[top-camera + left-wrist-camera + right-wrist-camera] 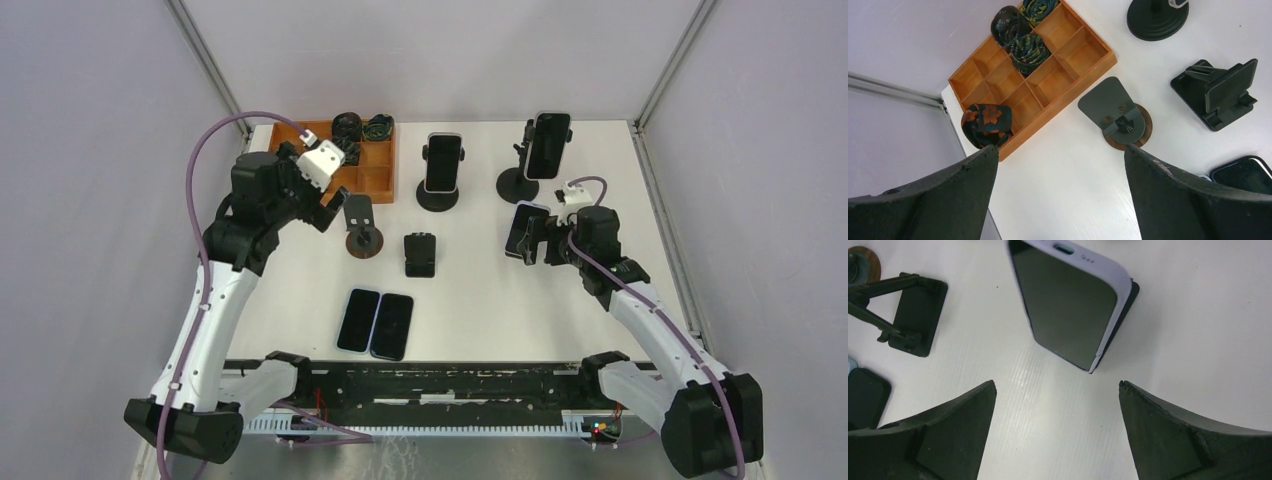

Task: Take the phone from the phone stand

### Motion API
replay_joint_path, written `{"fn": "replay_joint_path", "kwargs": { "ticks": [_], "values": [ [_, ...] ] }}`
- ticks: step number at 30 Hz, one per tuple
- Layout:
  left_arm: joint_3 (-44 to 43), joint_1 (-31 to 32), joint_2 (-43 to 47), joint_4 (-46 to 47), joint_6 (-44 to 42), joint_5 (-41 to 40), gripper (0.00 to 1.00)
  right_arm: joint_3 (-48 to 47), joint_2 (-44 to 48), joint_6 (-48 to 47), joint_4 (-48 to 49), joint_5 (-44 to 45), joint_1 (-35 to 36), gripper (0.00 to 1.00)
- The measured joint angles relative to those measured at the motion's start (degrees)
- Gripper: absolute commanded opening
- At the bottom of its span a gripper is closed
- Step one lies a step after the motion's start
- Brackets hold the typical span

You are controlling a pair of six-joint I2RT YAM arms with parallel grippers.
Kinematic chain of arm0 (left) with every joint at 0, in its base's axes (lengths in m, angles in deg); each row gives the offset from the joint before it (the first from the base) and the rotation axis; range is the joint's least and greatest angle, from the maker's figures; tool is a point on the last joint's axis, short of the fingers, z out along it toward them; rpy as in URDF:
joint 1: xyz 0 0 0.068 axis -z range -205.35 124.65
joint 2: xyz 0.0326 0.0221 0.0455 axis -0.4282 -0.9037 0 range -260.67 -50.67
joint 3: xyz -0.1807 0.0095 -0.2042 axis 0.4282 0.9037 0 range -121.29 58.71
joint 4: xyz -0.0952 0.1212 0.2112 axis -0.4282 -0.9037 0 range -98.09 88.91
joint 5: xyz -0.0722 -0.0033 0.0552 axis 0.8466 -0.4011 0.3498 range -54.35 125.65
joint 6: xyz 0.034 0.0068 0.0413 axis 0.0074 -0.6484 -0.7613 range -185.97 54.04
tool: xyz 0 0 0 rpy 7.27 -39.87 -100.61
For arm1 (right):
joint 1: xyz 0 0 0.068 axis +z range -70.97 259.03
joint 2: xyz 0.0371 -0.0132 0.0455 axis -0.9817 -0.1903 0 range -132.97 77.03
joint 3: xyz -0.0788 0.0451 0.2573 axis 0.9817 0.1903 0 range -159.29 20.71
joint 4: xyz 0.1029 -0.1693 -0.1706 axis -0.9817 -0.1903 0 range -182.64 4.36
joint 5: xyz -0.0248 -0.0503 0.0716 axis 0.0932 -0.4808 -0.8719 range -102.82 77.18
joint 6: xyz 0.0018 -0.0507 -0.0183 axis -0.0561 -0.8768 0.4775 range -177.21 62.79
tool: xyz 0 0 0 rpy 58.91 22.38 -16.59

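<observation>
A phone in a lilac case (1068, 310) leans, screen up, on a low dark phone stand (1129, 302) just ahead of my right gripper (1056, 387). That gripper is open and holds nothing, and its fingertips stop short of the phone's lower edge. From above, the same phone (525, 230) sits to the left of my right gripper (538, 245). Two more phones (442, 160) (549, 145) stand upright on round-based stands at the back. My left gripper (1060, 150) is open over bare table, beside an empty round stand (1120, 122).
A wooden divided tray (372, 172) with rolled cloths sits at the back left. An empty black folding stand (420, 254) is mid-table. Two phones (358, 320) (391, 326) lie flat near the front edge. Frame posts rise at the back corners.
</observation>
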Motion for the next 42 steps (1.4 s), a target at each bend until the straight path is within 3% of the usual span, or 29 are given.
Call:
{"fn": "replay_joint_path", "kwargs": {
  "ticks": [8, 13, 22, 28, 33, 37, 42],
  "values": [
    [-9.62, 0.0, -12.72, -4.72, 4.31, 0.11, 1.0, 0.02, -7.87, 0.59, 8.0, -5.77, -6.58, 0.96],
    [-9.97, 0.0, -14.43, -8.09, 6.45, 2.93, 1.0, -0.13, -16.65, 1.49, 14.84, -10.51, -7.39, 0.85],
    [-11.58, 0.0, -13.07, -11.56, 6.4, 12.28, 1.0, -2.29, -25.0, 3.21, 22.56, -17.49, -7.5, 0.52],
    [-11.41, 0.0, -12.02, -14.97, 4.42, 19.23, 1.0, -1.51, -25.7, 5.51, 26.84, -20.57, -7.48, 0.25],
    [-11.37, 0.0, -11.98, -16.72, 3.58, 24.3, 1.0, 1.18, -24.3, 6.91, 30.03, -21.88, -7.48, 0.09],
    [-8.13, 0.02, -10.27, -16.59, 2.89, 32.06, 1.0, 3.58, -20.26, 8.63, 29.64, -22.38, -5.9, 0.0],
    [-2.97, 0.07, -6.19, -19.71, -1.57, 41.11, 1.0, 3.74, -14.08, 10.6, 29.16, -24.17, 0.57, 0.0]
  ]
}}
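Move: The lilac phone, upright on its low stand, lies from the right hand about 7 cm ahead, 5 cm to its left and 4 cm below. The empty black stand sits some 21 cm left of that phone and 5 cm nearer the bases; the tall phone stand rises about 17 cm beyond the phone and 3 cm to its right. From the left hand the lilac phone is roughly 42 cm to the right, 4 cm ahead and 20 cm lower. The lilac phone is approached and pinched near its right edge by the right hand, which goes about 6 cm forward while sinking over 4 cm and rolling its left side up, and closes as it edges left. It then draws the phone back, left and up some 5 cm each. The left hand, still open, reaches forward briefly, then swings back and right over 10 cm towards the phone, tipping down and turning clockwise. ##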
